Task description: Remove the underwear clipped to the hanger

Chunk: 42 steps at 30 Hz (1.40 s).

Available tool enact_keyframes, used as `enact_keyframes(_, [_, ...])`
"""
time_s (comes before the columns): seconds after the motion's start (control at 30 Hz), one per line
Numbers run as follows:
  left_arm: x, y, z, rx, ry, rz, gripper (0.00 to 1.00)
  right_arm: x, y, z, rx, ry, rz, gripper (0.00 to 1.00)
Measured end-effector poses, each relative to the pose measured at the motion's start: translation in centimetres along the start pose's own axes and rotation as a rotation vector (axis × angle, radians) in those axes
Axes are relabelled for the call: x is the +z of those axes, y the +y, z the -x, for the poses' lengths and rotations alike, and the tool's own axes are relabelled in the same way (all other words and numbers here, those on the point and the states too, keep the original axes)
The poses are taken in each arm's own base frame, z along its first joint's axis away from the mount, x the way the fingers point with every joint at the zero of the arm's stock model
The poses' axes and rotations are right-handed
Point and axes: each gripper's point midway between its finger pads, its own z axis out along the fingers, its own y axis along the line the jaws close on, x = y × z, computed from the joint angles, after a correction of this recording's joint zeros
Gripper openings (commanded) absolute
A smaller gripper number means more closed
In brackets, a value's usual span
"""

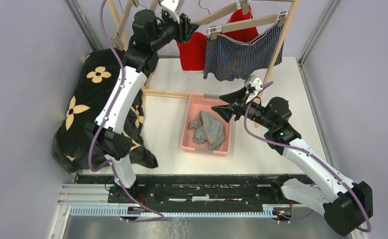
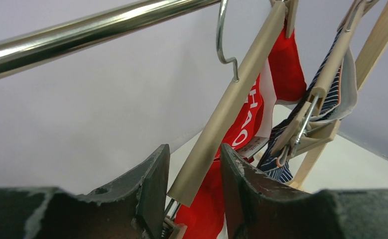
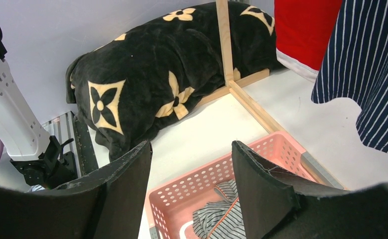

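Red briefs (image 1: 194, 50) (image 2: 281, 69) hang from a wooden hanger (image 2: 231, 109) on the rack. Dark blue striped boxers (image 1: 241, 55) (image 3: 371, 74) hang clipped to a second hanger (image 1: 246, 24) beside them. My left gripper (image 1: 191, 26) (image 2: 194, 149) is raised at the left end of the red briefs' hanger. Its jaws straddle the bar end and its clip (image 2: 174, 229), with gaps showing on both sides. Grey-and-white striped briefs (image 1: 209, 129) (image 3: 231, 214) lie in the pink basket (image 1: 189, 139). My right gripper (image 1: 217, 103) (image 3: 191, 144) hovers open and empty over the basket's back edge.
A black blanket with tan flowers (image 1: 97, 99) (image 3: 157, 74) lies heaped at the left, against the rack's foot. The wooden rack's post (image 1: 276, 50) and floor bar (image 1: 167, 93) stand behind the basket. A metal rod (image 2: 82, 35) runs overhead.
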Motion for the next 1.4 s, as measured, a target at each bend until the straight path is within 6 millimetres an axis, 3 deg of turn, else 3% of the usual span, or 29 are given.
enact_keyframes(0.4, [0.2, -2.0, 0.2, 0.003, -0.018, -0.117, 0.34, 0.1, 0.3, 0.1, -0.007, -0.012, 0.012, 0.69])
enact_keyframes(0.83, [0.6, -3.7, -0.6, -0.041, -0.012, -0.222, 0.36, 0.0, 0.5, 0.0, -0.010, -0.015, 0.021, 0.69])
enact_keyframes(0.97, [0.5, -4.0, -0.6, -0.047, -0.013, -0.237, 0.25, 0.1, 0.7, 0.1, -0.012, -0.018, 0.029, 0.69])
enact_keyframes(1.13, [0.7, -4.3, -0.5, -0.062, -0.022, -0.253, 0.03, 0.1, 0.8, 0.1, -0.012, -0.017, 0.034, 0.69])
enact_keyframes(1.4, [1.3, -4.2, -0.7, -0.076, -0.037, -0.253, 0.03, 0.0, 0.9, 0.1, -0.013, -0.018, 0.034, 0.69])
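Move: Between the left hand's half-open fingers already sits the near end of the hanger carrying the red underwear, within a centimetre or so of the hand point. That underwear hangs about 8 cm to the right, 4 cm ahead and some 12 cm lower; the striped underwear hanger's near clip is roughly 10 cm right, 2 cm ahead and a little lower. From the right hand, the hanger's near end lies about 21 cm ahead, 11 cm left and 16 cm up. Sliding about 4 cm to the right and some 2 cm back, the left hand turns clockwise by roughly 15 degrees, bringing its fingers into line with the red underwear's hanger. The fingers narrow on the way, then close further and pinch the beam near its end from both sides. ##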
